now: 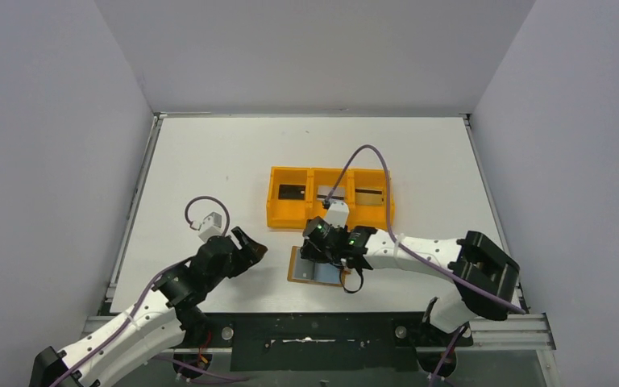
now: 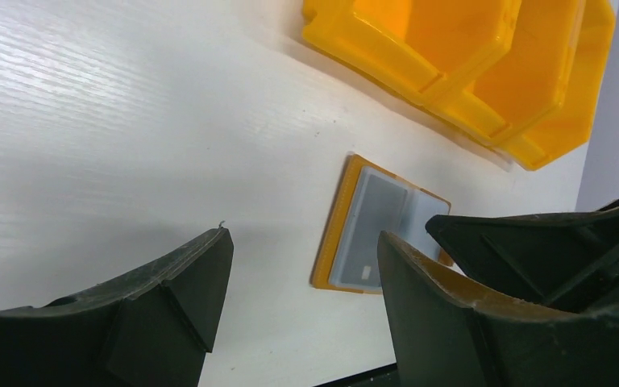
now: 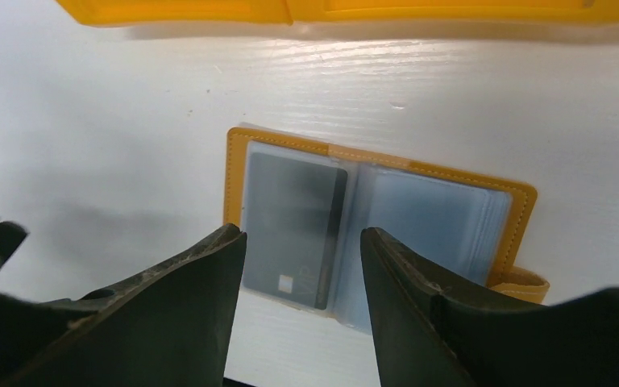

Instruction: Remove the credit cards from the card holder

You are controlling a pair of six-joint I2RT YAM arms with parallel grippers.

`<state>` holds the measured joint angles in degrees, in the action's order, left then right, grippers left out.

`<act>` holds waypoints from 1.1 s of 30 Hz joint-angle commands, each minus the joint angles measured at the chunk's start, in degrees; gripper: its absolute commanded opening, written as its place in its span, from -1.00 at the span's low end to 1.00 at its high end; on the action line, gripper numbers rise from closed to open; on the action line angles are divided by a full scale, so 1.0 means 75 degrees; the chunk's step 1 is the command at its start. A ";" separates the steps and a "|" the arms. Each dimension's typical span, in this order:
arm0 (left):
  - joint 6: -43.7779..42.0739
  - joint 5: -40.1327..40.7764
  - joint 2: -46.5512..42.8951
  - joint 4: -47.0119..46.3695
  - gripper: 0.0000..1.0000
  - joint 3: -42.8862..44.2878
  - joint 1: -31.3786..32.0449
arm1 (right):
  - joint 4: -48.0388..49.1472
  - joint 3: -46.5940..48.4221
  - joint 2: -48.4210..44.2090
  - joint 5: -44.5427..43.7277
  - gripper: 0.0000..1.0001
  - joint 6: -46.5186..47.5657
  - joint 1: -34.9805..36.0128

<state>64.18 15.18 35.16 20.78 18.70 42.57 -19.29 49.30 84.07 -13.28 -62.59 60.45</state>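
Note:
The card holder (image 3: 516, 205) lies open and flat on the white table, tan-orange with clear inner pockets and a snap tab at its right end. A dark grey credit card (image 3: 294, 226) sits in its left pocket; the right pocket (image 3: 431, 222) looks pale blue. My right gripper (image 3: 302, 246) hovers open just above the holder, holding nothing. My left gripper (image 2: 302, 242) stands open to the left of the holder (image 2: 371, 222), apart from it and also holding nothing. From above, the right gripper (image 1: 320, 255) covers part of the holder (image 1: 305, 274).
A bright orange three-compartment tray (image 1: 278, 211) stands just behind the holder, with a dark flat card (image 1: 292, 192) in its left bay, a silver one in its middle bay and a gold one in its right bay. Grey walls enclose the table. The right arm's purple cable arcs over the tray.

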 commanded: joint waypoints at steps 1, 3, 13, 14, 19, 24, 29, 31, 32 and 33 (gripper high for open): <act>0.0168 0.0521 -0.0398 0.0576 0.33 0.0315 -0.0053 | -0.1230 0.0947 0.0791 -0.0884 0.10 0.0171 0.0228; 0.0200 0.0531 -0.0554 0.0652 0.33 0.0276 -0.0062 | -0.1403 0.1254 0.1166 -0.0882 0.08 0.0216 0.0333; 0.0265 0.0584 -0.0802 0.0821 0.33 0.0248 -0.0074 | -0.2168 0.2176 0.2465 -0.1066 -0.03 0.0166 0.0648; 0.0266 0.0578 -0.0795 0.0827 0.33 0.0258 -0.0074 | -0.2144 0.2174 0.2536 -0.1066 -0.07 0.0184 0.0674; 0.0262 0.0558 -0.0734 0.0810 0.33 0.0261 -0.0074 | -0.2223 0.2134 0.2787 -0.1120 -0.43 0.0194 0.0694; 0.0277 0.0471 -0.0651 0.0717 0.33 0.0228 -0.0074 | -0.1884 0.1953 0.2612 -0.1072 -0.68 0.0347 0.0718; 0.0300 0.0297 -0.0436 0.0492 0.33 0.0204 -0.0075 | -0.1362 0.1724 0.2378 -0.0939 -0.88 0.0575 0.0686; 0.0293 0.0226 -0.0325 0.0396 0.33 0.0201 -0.0073 | -0.1282 0.1701 0.2305 -0.0948 -0.94 0.0614 0.0693; 0.0299 0.0191 -0.0234 0.0340 0.33 0.0190 -0.0068 | -0.1240 0.1684 0.2257 -0.0947 -0.95 0.0646 0.0688; 0.0297 0.0145 -0.0174 0.0276 0.33 0.0189 -0.0073 | -0.1181 0.1662 0.2201 -0.0938 -0.96 0.0675 0.0682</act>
<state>65.84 17.41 32.47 26.81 18.70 42.28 -29.91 63.40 102.30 -19.49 -59.16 65.34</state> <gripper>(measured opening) 0.664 0.037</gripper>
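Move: The grey card in the holder's left pocket has its middle about 3 cm left of my right hand, 2 cm back and 5 cm below. The light-blue right pocket lies 7 cm right of that card, roughly level with it. The orange box's middle is some 16 cm ahead of this hand and 5 cm to its right. From my left hand the card is about 13 cm right, 4 cm back and 7 cm below. I drop my open right hand nearly 5 cm onto the far inner part of the left pocket, easing about 2 cm left as the fingers swing nearly 20 degrees closer to upright. Once down, I stay low and close the fingers almost shut, pinching the pocket's clear film over the card. My empty left hand edges a further 2 cm left, clear of the holder. ##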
